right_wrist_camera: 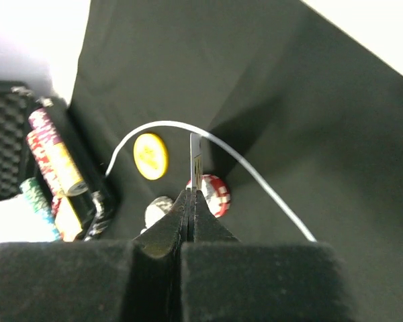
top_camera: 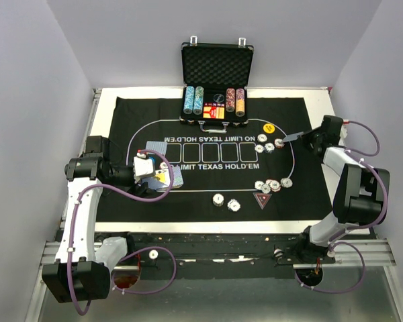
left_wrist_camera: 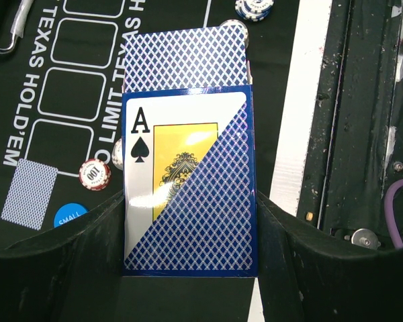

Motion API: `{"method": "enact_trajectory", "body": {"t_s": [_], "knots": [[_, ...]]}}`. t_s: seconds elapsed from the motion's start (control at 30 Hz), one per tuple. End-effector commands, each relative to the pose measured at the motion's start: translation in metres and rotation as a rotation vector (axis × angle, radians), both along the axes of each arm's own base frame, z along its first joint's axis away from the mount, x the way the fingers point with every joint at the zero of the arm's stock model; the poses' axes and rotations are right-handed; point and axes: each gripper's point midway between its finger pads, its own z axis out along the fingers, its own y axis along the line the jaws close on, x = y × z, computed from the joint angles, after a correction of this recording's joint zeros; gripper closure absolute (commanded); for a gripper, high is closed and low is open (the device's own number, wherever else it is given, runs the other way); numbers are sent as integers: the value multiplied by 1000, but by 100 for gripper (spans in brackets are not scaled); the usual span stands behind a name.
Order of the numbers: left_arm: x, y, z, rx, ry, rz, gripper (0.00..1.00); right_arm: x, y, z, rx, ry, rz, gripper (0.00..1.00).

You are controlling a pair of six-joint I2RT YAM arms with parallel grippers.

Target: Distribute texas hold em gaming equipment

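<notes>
My left gripper (left_wrist_camera: 188,221) is shut on a blue card box (left_wrist_camera: 201,201) with an ace of spades on its face. Blue-backed playing cards (left_wrist_camera: 185,60) stick out of its top. In the top view the left gripper (top_camera: 151,171) hangs over the mat's left end, beside one card (top_camera: 156,146) lying face down. My right gripper (right_wrist_camera: 191,192) is shut on a single card (right_wrist_camera: 195,161) seen edge-on, above a yellow button (right_wrist_camera: 150,155) and a red-and-white chip (right_wrist_camera: 215,194). The right gripper (top_camera: 297,137) is at the mat's right end.
The black mat (top_camera: 188,114) carries chip clusters (top_camera: 270,143) (top_camera: 272,185), two loose chips (top_camera: 226,202) and a red triangular marker (top_camera: 262,199). The open black case (top_camera: 217,80) with chip rows stands at the back. A blue button (left_wrist_camera: 69,215) and a chip (left_wrist_camera: 95,174) lie beneath the left wrist.
</notes>
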Motion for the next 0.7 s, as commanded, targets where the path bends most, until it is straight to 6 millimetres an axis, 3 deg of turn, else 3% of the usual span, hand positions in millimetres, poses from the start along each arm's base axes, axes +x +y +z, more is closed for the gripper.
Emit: {"method": "enact_trajectory", "body": {"t_s": [0.0,0.23,0.43,0.53,0.67], "knots": [[-2,-8,17,-57,-52,-27,53,-4,-29,-17,-67,18,-149,99],[-3,-7,17,-54,-54,-24,53,-7,-29,-43,-56,131,-152,99],[-4,-7,19,-55,-59,-26,53,-12,-15,-88,17,302,-82,97],[-5,-7,20,-53,-60,-26,53,-16,-13,-98,14,341,-64,84],[-7,-7,19,-48,-61,-26,53,-21,-11,-88,11,326,-56,49]]}}
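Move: The spot on the mat for the playing card pinched in my right fingers lies about 9 cm below that hand, some 2 cm ahead and 3 cm to its left. Level with the hand and about 6 cm to its left is the red chip. The yellow chip stands roughly 6 cm ahead and 10 cm left, the blue-white chip 10 cm left and 2 cm back. From my left hand the spot is about 24 cm ahead, 49 cm right and 18 cm below. I sink my right hand about 8 cm nearly straight down to the mat just right of the red chip, drifting a little to my right at first and tipping the fingers some 15 degrees more downward. Near the bottom the shut fingers spread to almost half open and let go of the card, and I just begin to lift. ##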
